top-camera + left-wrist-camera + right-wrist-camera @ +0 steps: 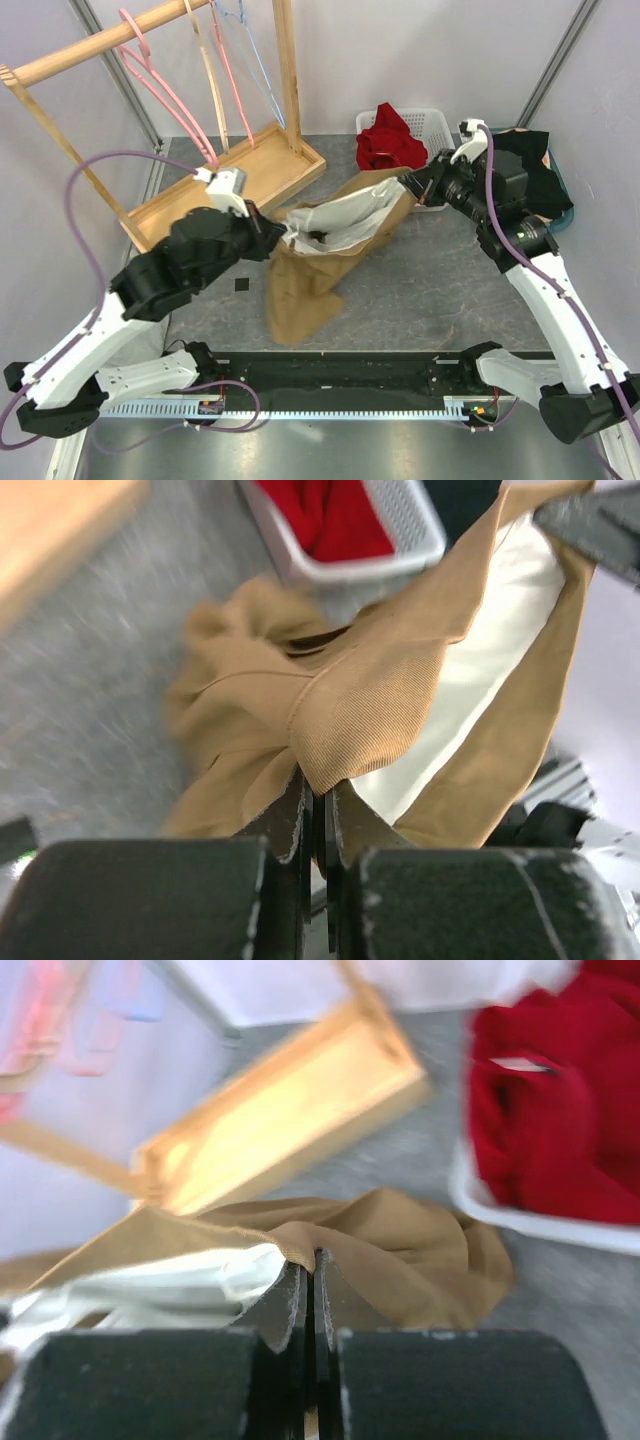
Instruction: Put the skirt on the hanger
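Observation:
A tan skirt [300, 285] with white lining hangs stretched between my two grippers above the table, its lower part in the air above the grey surface. My left gripper [281, 236] is shut on the skirt's waistband [365, 715] at its left end. At the right end my right gripper [408, 184] is shut on the waistband edge [305, 1245]. Pink hangers [165, 85] hang from the wooden rack's rail [90, 45] at the back left, well away from both grippers.
The rack's wooden base tray [235, 180] lies behind the skirt. A white basket [432, 125] with red cloth [390, 140] stands at the back right, dark clothing [535, 170] beside it. A small black square [241, 286] lies on the table.

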`<state>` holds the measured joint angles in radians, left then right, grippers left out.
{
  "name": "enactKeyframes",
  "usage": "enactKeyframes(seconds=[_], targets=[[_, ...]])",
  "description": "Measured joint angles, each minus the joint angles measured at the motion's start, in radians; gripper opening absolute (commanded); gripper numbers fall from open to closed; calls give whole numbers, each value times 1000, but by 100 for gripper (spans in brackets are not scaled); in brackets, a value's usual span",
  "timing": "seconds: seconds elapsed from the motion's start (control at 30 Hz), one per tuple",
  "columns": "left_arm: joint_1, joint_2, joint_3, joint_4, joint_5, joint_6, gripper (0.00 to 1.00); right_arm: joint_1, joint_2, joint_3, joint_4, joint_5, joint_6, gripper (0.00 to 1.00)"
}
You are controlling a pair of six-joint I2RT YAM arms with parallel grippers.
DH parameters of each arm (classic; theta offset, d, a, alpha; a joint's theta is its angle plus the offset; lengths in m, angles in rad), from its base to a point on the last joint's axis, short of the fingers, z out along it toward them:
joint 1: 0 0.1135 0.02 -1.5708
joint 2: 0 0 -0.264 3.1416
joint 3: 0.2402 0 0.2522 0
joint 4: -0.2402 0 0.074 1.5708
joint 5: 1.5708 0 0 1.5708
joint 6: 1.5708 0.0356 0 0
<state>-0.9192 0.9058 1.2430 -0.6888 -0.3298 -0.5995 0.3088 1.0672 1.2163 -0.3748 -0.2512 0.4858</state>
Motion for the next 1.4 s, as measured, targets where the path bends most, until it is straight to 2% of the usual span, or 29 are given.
enactKeyframes(seconds=[0.2,0.3,0.4,0.5,0.67,0.8,0.97,1.0,1.03,1.07,1.1,1.13,1.17,1.23,1.27,1.3,1.37,1.4], targets=[[2,-19,186,-111,-93,74,2,119,9,176,-8,-6,24,0],[2,-26,225,-135,-130,101,2,123,-7,180,-9,2,32,0],[2,-37,208,-146,-143,107,2,124,-48,117,-13,16,45,0],[2,-71,88,-137,-140,95,2,126,-130,-40,-2,33,69,0],[3,-129,-302,-28,-83,0,2,126,-262,-397,-5,74,117,0],[3,-90,-591,93,6,-100,2,126,-292,-658,-5,111,156,0],[3,10,-721,226,86,-170,2,126,-247,-778,21,143,167,0],[3,27,-721,243,97,-174,2,126,-232,-784,27,146,166,18],[3,45,-721,265,106,-178,2,126,-218,-785,32,148,166,31],[3,59,-721,284,114,-180,2,126,-207,-785,42,145,162,39],[3,67,-721,296,124,-181,2,126,-204,-785,50,143,169,52],[3,70,-720,304,130,-181,2,126,-204,-785,58,139,163,56],[3,69,-718,306,133,-182,12,126,-206,-782,63,134,161,59],[4,68,-705,301,139,-181,26,126,-212,-764,59,126,151,65],[3,67,-695,296,141,-180,42,126,-216,-751,55,122,149,66],[3,63,-677,284,140,-178,50,126,-221,-727,42,117,141,67],[3,48,-634,259,134,-169,63,126,-230,-668,25,111,126,67],[3,35,-610,244,126,-166,66,126,-234,-631,14,108,114,68]])
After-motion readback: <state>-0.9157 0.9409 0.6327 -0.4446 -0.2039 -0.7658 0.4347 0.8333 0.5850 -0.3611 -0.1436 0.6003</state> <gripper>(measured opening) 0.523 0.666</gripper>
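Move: The skirt is already off the table, pinched at its waist by both hands, and is bound for the bare table between them. That patch lies about 9 cm right of the left hand, 3 cm back and 31 cm below; from the right hand it is about 13 cm left, 14 cm back and 30 cm below. The rack base stands some 17 cm ahead and 14 cm left of the left hand; the white basket is about 13 cm straight ahead of the right hand. The skirt, held between both hands, is swung up some 7 cm, then brought quickly down about 35 cm to the table. The right hand also draws back about 11 cm, the left some 4 cm; both tip their fingers downward. Low over the table the right fingers open, the left a little later, and both hands begin rising off the cloth. ##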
